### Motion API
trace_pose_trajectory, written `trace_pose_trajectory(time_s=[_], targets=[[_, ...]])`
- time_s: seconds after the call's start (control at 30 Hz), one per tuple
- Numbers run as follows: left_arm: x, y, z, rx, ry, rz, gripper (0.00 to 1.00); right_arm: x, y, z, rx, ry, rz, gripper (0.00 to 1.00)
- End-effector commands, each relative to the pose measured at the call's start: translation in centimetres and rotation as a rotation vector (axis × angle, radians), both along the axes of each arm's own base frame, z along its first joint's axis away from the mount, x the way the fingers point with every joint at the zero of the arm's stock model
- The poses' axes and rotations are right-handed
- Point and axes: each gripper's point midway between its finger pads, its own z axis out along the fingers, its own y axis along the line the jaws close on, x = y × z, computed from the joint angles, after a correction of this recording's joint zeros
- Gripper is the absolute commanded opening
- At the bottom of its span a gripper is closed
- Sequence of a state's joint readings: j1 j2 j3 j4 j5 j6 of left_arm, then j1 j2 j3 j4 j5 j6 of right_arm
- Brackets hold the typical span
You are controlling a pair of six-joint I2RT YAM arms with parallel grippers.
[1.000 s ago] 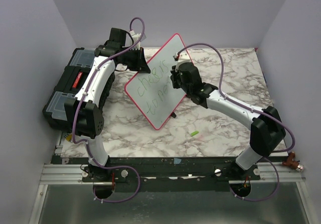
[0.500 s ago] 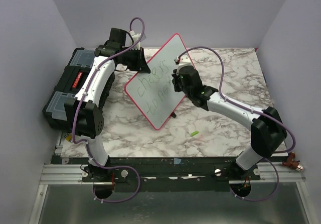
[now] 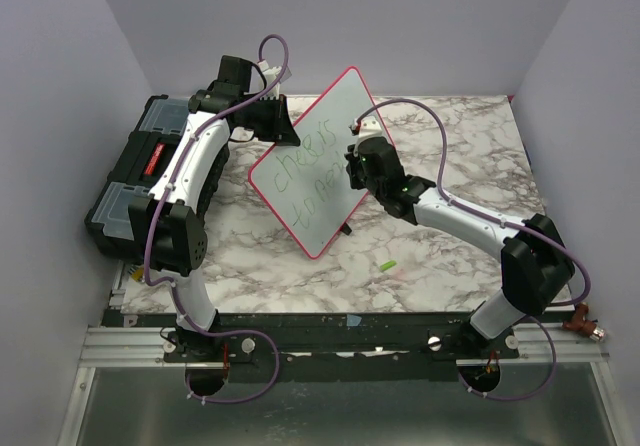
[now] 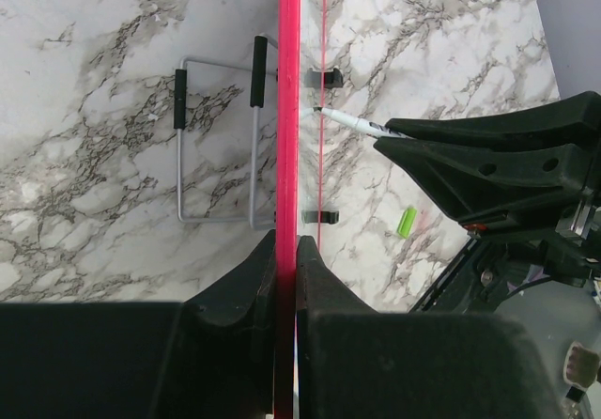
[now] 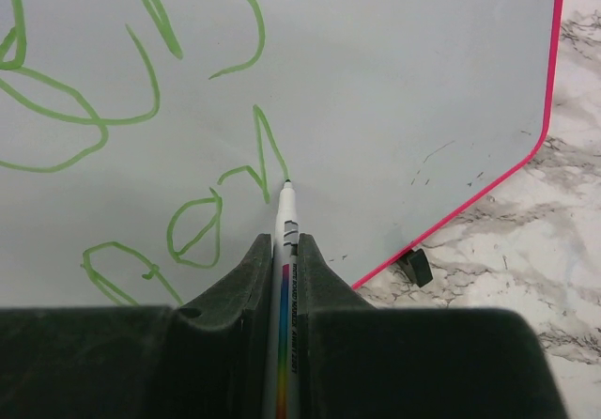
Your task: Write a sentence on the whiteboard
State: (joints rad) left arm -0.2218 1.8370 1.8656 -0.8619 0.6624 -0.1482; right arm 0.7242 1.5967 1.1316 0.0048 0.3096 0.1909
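The whiteboard [image 3: 338,116] stands tilted on the marble table, its red rim edge-on [image 4: 288,109] in the left wrist view. My left gripper [image 3: 283,129] [image 4: 286,246] is shut on its upper left edge. The sentence [image 3: 303,169] runs in green handwriting across the board, with more strokes [image 5: 218,203] close up in the right wrist view. My right gripper [image 3: 352,169] [image 5: 285,245] is shut on a white marker [image 5: 286,214] [image 4: 352,123]. The marker's tip touches the white face [image 5: 404,81] just right of the last green stroke.
A black toolbox [image 3: 140,176] sits at the left table edge, beside the left arm. A green marker cap [image 3: 386,265] [image 4: 407,222] lies on the marble in front of the board. A wire stand [image 4: 216,137] lies behind the board. A black clip foot [image 5: 418,267] shows at the board's lower edge.
My right gripper has shifted slightly down and to the right along the board with the marker. The left gripper and the board have stayed still.
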Motion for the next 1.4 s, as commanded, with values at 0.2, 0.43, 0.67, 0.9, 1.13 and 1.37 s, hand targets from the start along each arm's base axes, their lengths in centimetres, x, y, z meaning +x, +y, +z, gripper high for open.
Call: trace_pose_trajectory(time_s=[0.2, 0.43, 0.67, 0.9, 1.13, 1.37], targets=[[0.2, 0.3, 0.1, 0.047, -0.076, -0.018, 0.0, 1.0, 0.5, 1.6, 0.004, -0.035, -0.013, 0.01], [0.1, 0.3, 0.1, 0.05, -0.078, -0.021, 0.0, 2.4, 0.9, 3.0, -0.009, -0.076, -0.025, 0.01], [0.2, 0.4, -0.1, 0.054, -0.075, -0.018, 0.0, 3.0, 0.8, 3.8, -0.03, -0.082, -0.036, 0.01], [0.3, 0.5, 0.0, 0.063, -0.079, -0.009, 0.0, 2.0, -0.1, 7.0, 0.011, -0.125, -0.043, 0.01], [0.2, 0.6, 0.6, 0.061, -0.084, -0.008, 0.0, -0.2, -1.6, 9.4, 0.084, -0.17, -0.041, 0.01], [0.0, 0.9, 0.9, 0.07, -0.098, 0.005, 0.0, -2.7, -2.9, 6.9, 0.109, -0.117, -0.03, 0.01]])
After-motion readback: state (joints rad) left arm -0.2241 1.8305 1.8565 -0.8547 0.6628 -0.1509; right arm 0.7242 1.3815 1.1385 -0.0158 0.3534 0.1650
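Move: My right hand grips the marker, its tip on the whiteboard at the foot of an unfinished w. The stroke's upper end lies about 6 cm ahead of that hand, 3 cm left and 2 cm above; from my left hand, holding the board's upper edge, some 3 cm ahead, 10 cm right and 5 cm below. The right-hand board foot is about 5 cm right of my right hand and 1 cm back, the green cap roughly 18 cm back and 8 cm right, both about 15 cm below. I finish the w: with the marker tip on the board, my right hand draws a stroke up the slope, about 4 cm up and 2 cm forward. Then I pull the tip free, going up another 5 cm while swinging back and to the right, away from the board, the fingers tipping up some 10 degrees. My left hand stays still and keeps its grip on the board's edge. ##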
